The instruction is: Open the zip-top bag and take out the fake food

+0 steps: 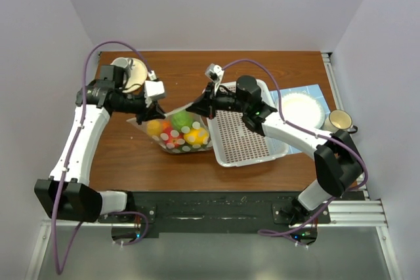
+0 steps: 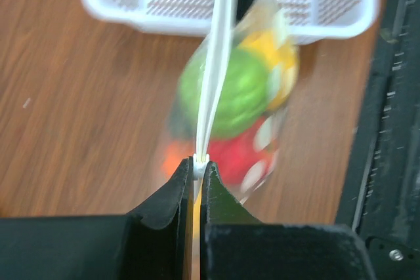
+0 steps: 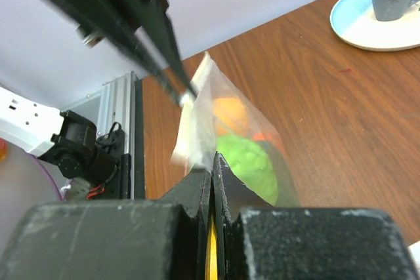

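The zip-top bag hangs just above the wooden table, stretched between both grippers by its top edge. Inside is fake food: a green round piece, a yellow one, a red one and an orange one. My left gripper is shut on the white zip strip a little in from the bag's left end. At the right end, my right gripper is shut on the clear plastic. In the right wrist view the green piece shows through the bag.
A white perforated basket sits right of the bag, under my right arm. A white plate on a blue mat and a cup stand at the right. Another cup on a saucer stands back left. The black mounting rail runs along the near edge.
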Motion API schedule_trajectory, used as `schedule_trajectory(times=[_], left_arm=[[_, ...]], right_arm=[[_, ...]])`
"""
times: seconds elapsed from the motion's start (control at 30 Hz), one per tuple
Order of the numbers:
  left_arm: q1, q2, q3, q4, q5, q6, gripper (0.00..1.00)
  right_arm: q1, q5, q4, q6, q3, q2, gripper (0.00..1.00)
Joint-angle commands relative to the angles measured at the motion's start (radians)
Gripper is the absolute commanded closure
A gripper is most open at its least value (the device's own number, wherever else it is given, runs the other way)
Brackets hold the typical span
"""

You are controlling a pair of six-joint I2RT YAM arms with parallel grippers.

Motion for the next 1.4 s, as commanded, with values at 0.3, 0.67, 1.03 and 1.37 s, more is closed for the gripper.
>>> schedule_trajectory(times=[0.3, 0.67, 1.03, 1.37], left_arm=[[0.39, 0.022, 0.029, -0.154, -0.144, 0.258, 1.0], [0.577, 0.055, 0.037, -0.227, -0.143, 0.39, 1.0], [0.39, 0.008, 0.149, -0.2, 0.136, 0.123, 0.09], [0.272, -0.037, 0.06, 0.384, 0.144, -0.334, 0.09]], right_arm=[[-0.035, 0.072, 0.166, 0.076, 0.037, -0.036, 1.0], [-0.038, 0.086, 0.205, 0.108, 0.041, 0.007, 1.0], [-0.019, 0.017, 0.297, 0.199, 0.035, 0.069, 1.0], [0.035, 0.003, 0.193, 0.13, 0.021, 0.021, 1.0]])
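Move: To the left hand's left, about 12 cm off and some 3 cm lower, is the free left end of the bag's zip, nearly level with it front to back; these fingers already pinch the zip's slider. The green food in the bag sits about 7 cm to the hand's right, 2 cm back and 9 cm below, and the plate with the mug is roughly 18 cm ahead and 12 cm left. From the right hand, that zip end lies about 20 cm left and 3 cm back. Drawing the pinched zip slider along the bag's top edge, the left hand travels some 15 cm left and sinks about 3 cm, turning roughly 20 degrees counter-clockwise. At the zip's left end its fingers open wide and let go, then it swings back right about 9 cm while rising 8 cm and edging forward. The right hand keeps its pinch on the other end, shifting only a couple of centimetres. ##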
